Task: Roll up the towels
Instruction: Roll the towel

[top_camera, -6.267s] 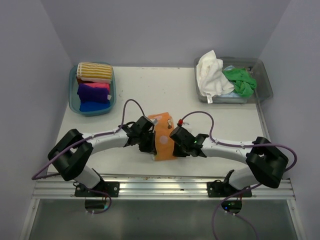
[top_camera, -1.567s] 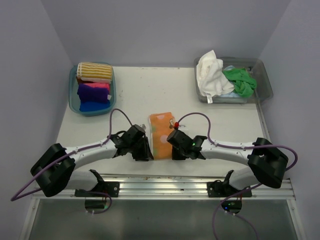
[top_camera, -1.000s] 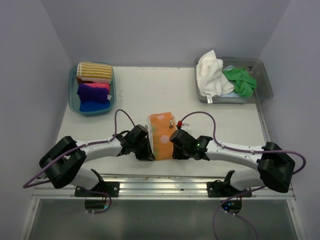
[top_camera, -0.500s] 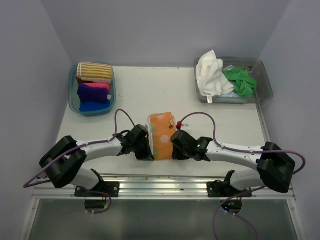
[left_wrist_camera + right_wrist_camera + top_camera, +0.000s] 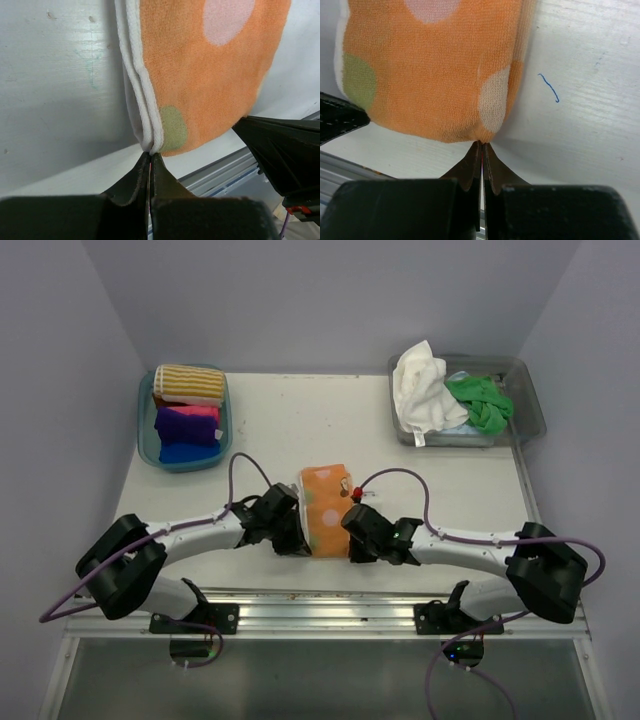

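Note:
An orange towel [image 5: 325,508] with pale and green dots lies folded on the table, near the front edge between the two arms. My left gripper [image 5: 299,545] is shut on its near left corner, where the white hem [image 5: 145,125] meets the fingertips [image 5: 159,170]. The right gripper [image 5: 350,549] is shut on the towel's near right corner [image 5: 492,127]. In both wrist views the jaws stand pressed together with the cloth's edge pinched at their tips. More towels sit in the tubs at the back.
A teal tub [image 5: 145,440] at the back left holds rolled towels: striped [image 5: 188,383], purple [image 5: 185,424] and blue [image 5: 186,452]. A clear tub [image 5: 528,400] at the back right holds a white towel [image 5: 420,390] and a green towel [image 5: 480,402]. A metal rail [image 5: 330,610] runs along the front edge.
Both grippers have shut on the orange towel's near corners, the left first and the right within the last half second. The arms have shifted only slightly.

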Tool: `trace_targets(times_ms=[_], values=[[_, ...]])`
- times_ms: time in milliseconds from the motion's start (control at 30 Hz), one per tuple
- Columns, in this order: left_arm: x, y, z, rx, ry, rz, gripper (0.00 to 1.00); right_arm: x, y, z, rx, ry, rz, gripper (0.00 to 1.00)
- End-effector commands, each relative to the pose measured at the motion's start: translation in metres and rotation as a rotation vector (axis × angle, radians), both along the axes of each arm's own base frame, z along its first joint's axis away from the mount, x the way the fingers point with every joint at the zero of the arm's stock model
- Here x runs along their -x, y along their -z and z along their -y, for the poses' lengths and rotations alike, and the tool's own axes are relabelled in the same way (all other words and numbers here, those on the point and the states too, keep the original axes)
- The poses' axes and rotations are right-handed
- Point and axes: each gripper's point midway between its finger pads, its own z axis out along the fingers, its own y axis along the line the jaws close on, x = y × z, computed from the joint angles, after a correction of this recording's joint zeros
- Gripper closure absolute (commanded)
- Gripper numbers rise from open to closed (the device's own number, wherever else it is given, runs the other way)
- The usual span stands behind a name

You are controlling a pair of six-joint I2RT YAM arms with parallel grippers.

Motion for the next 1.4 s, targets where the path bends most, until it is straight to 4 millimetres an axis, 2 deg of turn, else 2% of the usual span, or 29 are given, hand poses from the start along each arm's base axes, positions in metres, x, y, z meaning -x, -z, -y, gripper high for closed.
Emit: trace_targets(times_ms=[0,300,600,833,967,1033,1167,1300,1367], values=[[-0.014,-0.029,0.011,0.032,0.008,0.067,1.0,-0.013,-0.021,0.002,-0.001,0.04,0.069,1.0],[-0.023,-0.045,0.007,0.035,-0.004,0.047,1.0,-0.031,-0.049,0.003,0.057,0.038,0.145,1.0],[-0.054,-0.054,-0.002,0.051,-0.034,0.056,1.0,-0.059,-0.062,-0.003,0.079,0.03,0.17,1.0],[-0.084,-0.052,-0.004,0.028,-0.049,0.058,1.0,-0.09,-0.053,-0.001,0.116,0.038,0.141,1.0],[-0.096,-0.039,-0.003,0.006,-0.047,0.029,1.0,-0.105,-0.049,-0.003,0.122,0.04,0.131,1.0],[-0.101,-0.035,-0.003,0.0,-0.047,0.03,1.0,-0.109,-0.044,-0.003,0.131,0.036,0.126,1.0],[-0.103,-0.014,-0.006,-0.048,-0.044,-0.009,1.0,-0.115,-0.031,-0.006,0.152,0.034,0.107,1.0],[-0.105,-0.011,-0.007,-0.063,-0.035,-0.006,1.0,-0.114,-0.019,-0.005,0.165,0.031,0.086,1.0],[-0.105,-0.016,-0.008,-0.064,-0.033,0.008,0.96,-0.114,-0.018,-0.004,0.167,0.033,0.083,1.0]])
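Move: The orange towel lies folded into a strip, its near corners already pinched in my shut fingers. From my left hand its middle is about 12 cm ahead, 6 cm right and 2 cm lower; from my right hand it is some 12 cm ahead, 6 cm left and 2 cm lower. The far edge runs across about 24 cm ahead of both hands. With both hands keeping their pinch on the near corners, I raise the towel's near edge 4 to 5 cm, arc it forward about 10 cm over the strip towards its middle, then lower it onto the towel. My right wrist tilts some 10 degrees on the way; the fingers stay shut. ##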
